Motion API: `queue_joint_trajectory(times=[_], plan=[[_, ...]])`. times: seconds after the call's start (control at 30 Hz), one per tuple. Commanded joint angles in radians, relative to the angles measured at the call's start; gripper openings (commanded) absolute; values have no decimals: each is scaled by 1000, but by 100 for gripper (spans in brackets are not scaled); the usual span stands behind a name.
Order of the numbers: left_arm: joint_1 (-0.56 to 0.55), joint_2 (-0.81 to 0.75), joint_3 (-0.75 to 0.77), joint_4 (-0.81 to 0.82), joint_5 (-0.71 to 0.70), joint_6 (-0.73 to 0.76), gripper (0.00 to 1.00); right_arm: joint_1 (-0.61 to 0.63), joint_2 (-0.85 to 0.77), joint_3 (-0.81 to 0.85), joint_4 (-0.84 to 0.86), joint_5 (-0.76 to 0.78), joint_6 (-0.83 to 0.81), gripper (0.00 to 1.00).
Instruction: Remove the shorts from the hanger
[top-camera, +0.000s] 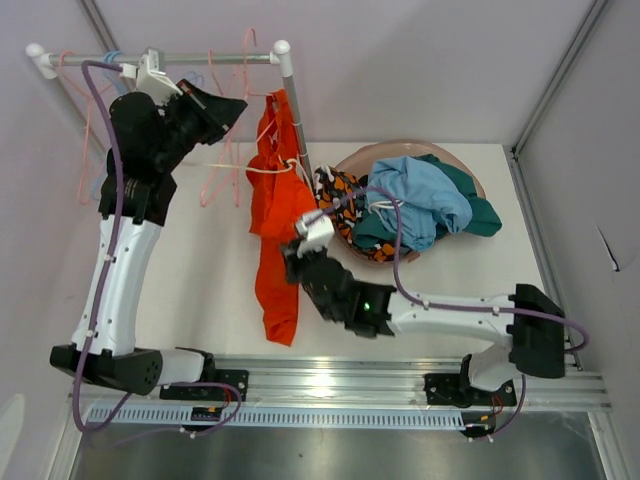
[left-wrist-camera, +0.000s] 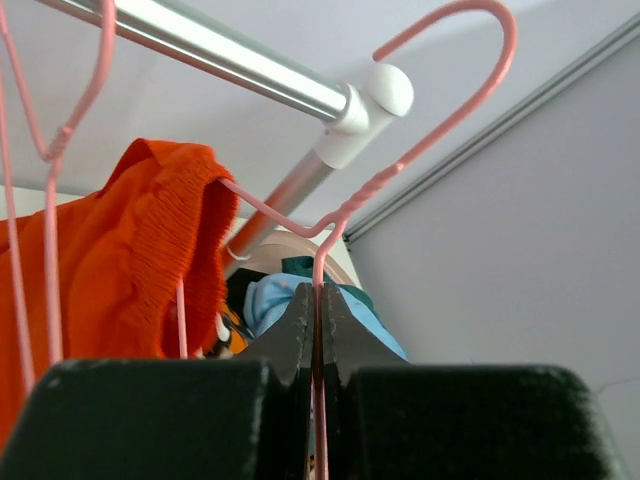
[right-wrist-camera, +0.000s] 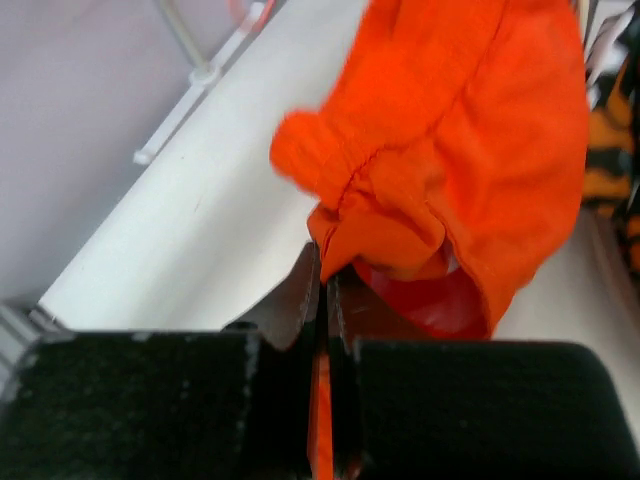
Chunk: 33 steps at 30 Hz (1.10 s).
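Bright orange shorts (top-camera: 275, 215) with a white drawstring hang from a pink wire hanger (left-wrist-camera: 385, 180) beside the rack post and trail down onto the table. My left gripper (top-camera: 238, 104) is up by the rail. In the left wrist view the left gripper (left-wrist-camera: 320, 300) is shut on the hanger's wire just below its twisted neck, and the shorts' waistband (left-wrist-camera: 130, 250) drapes over the hanger arm to the left. My right gripper (top-camera: 290, 252) is at the right edge of the shorts, about halfway down. In the right wrist view it (right-wrist-camera: 322, 275) is shut on a fold of the orange fabric (right-wrist-camera: 470, 130).
A tan basket (top-camera: 400, 146) at the back right holds light blue, teal and orange-patterned shorts. The rack's rail (top-camera: 190, 58) runs along the back left with its post (top-camera: 293, 110) by the shorts. Bare pink and blue hangers (top-camera: 90, 130) hang at the rail's left end.
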Motion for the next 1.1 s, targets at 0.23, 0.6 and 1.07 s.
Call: queue_joint_trajectory(times=[0.23,0.6,1.07], plan=[[10,-190,-50,-6,38,-83,0,-276,340,716,-124,-230,-148,0],[10,-185,4,-61,-33,-16,0,-141,-81,193,-66,-63,-27,0],[14,-14,43,72,-97,24,0,17,-519,223,-116,41,-331,0]])
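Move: The right fingers already grip the red shorts; the pink hanger they hang on, held by the left hand, is about 18 cm ahead of the right hand, 6 cm to its left and 23 cm higher. The rack's right post stands roughly 27 cm ahead and 4 cm right, and the basket some 28 cm ahead, 27 cm right and 22 cm below. From the left hand, the shorts' middle is about 10 cm back, 5 cm right and 24 cm down. Forward and up some 15 cm towards the hanger, then swiftly back and down about 20 cm, the shut right hand pulls the gripped red shorts; it then swings right and rises steeply, its left side tilting up. The left hand keeps pinching the pink hanger, drawing back about 8 cm while rising, then returning forward and down. ##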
